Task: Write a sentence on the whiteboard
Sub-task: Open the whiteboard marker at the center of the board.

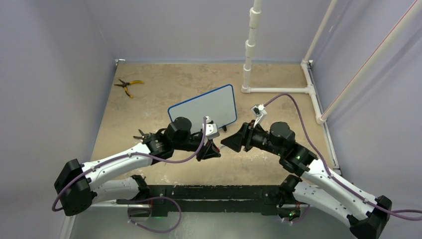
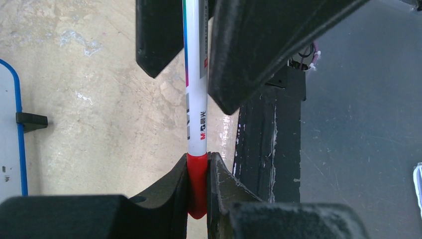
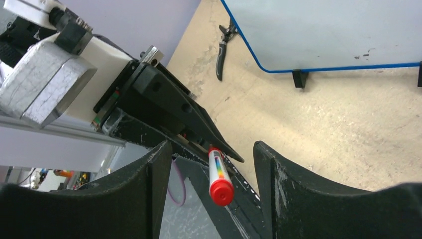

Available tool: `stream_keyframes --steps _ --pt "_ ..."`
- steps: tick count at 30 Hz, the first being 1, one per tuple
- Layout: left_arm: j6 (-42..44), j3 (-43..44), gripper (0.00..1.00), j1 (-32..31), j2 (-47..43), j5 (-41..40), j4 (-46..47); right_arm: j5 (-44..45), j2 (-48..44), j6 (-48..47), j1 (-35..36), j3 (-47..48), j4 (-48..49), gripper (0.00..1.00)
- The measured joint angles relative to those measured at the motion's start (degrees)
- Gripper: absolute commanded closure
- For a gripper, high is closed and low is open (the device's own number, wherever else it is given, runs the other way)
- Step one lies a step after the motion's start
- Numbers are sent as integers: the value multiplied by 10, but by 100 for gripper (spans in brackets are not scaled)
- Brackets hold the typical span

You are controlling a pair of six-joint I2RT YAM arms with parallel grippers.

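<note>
The whiteboard stands on the table's middle, blue-framed, its white face turned toward the arms. The sentence is out of view; the face shows only a few tiny specks. My left gripper is shut on the red end of a white marker. The marker's other end, a red cap, points into my right gripper, which is open with a finger on each side and a gap to both. In the top view the left gripper and the right gripper meet tip to tip in front of the board.
Yellow-handled pliers lie at the far left of the table. A small dark tool lies beside the left arm. A white pipe frame stands at the back right. The black base rail runs along the near edge.
</note>
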Motion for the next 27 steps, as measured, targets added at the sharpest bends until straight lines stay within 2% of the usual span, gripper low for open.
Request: stream_keyframes --steps 12,17,20,27 --pt "-24 1 100 22 10 14 9 -16 1 14 -1 -32 58 72" --pt "-25 1 100 24 11 26 12 -8 2 18 -1 -37 65 82" --pt "-25 1 100 25 11 31 17 1 -2 20 -1 -45 76 100" --pt "-18 4 100 25 10 28 24 32 -21 18 2 -47 70 100"
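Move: From the right gripper's open fingers, the marker's middle is practically between the pads, about 1 cm left and 1 cm lower. Its red cap, in the left fingers, is about 4 cm left, 3 cm back and 5 cm below the right hand. The whiteboard stands about 13 cm ahead and 12 cm left of the right hand, 17 cm lower. From the left hand, the marker's middle lies about 3 cm right, 2 cm ahead and 4 cm up. Close the right gripper from about two-thirds open until its fingertips pinch the marker's white barrel, a few centimetres beyond the cap's edge. Hold the right hand nearly in place, easing about 1 cm forward by the end with hardly any wrist turn. Keep the left gripper shut on the red cap, letting it go only about 1 cm forward. ##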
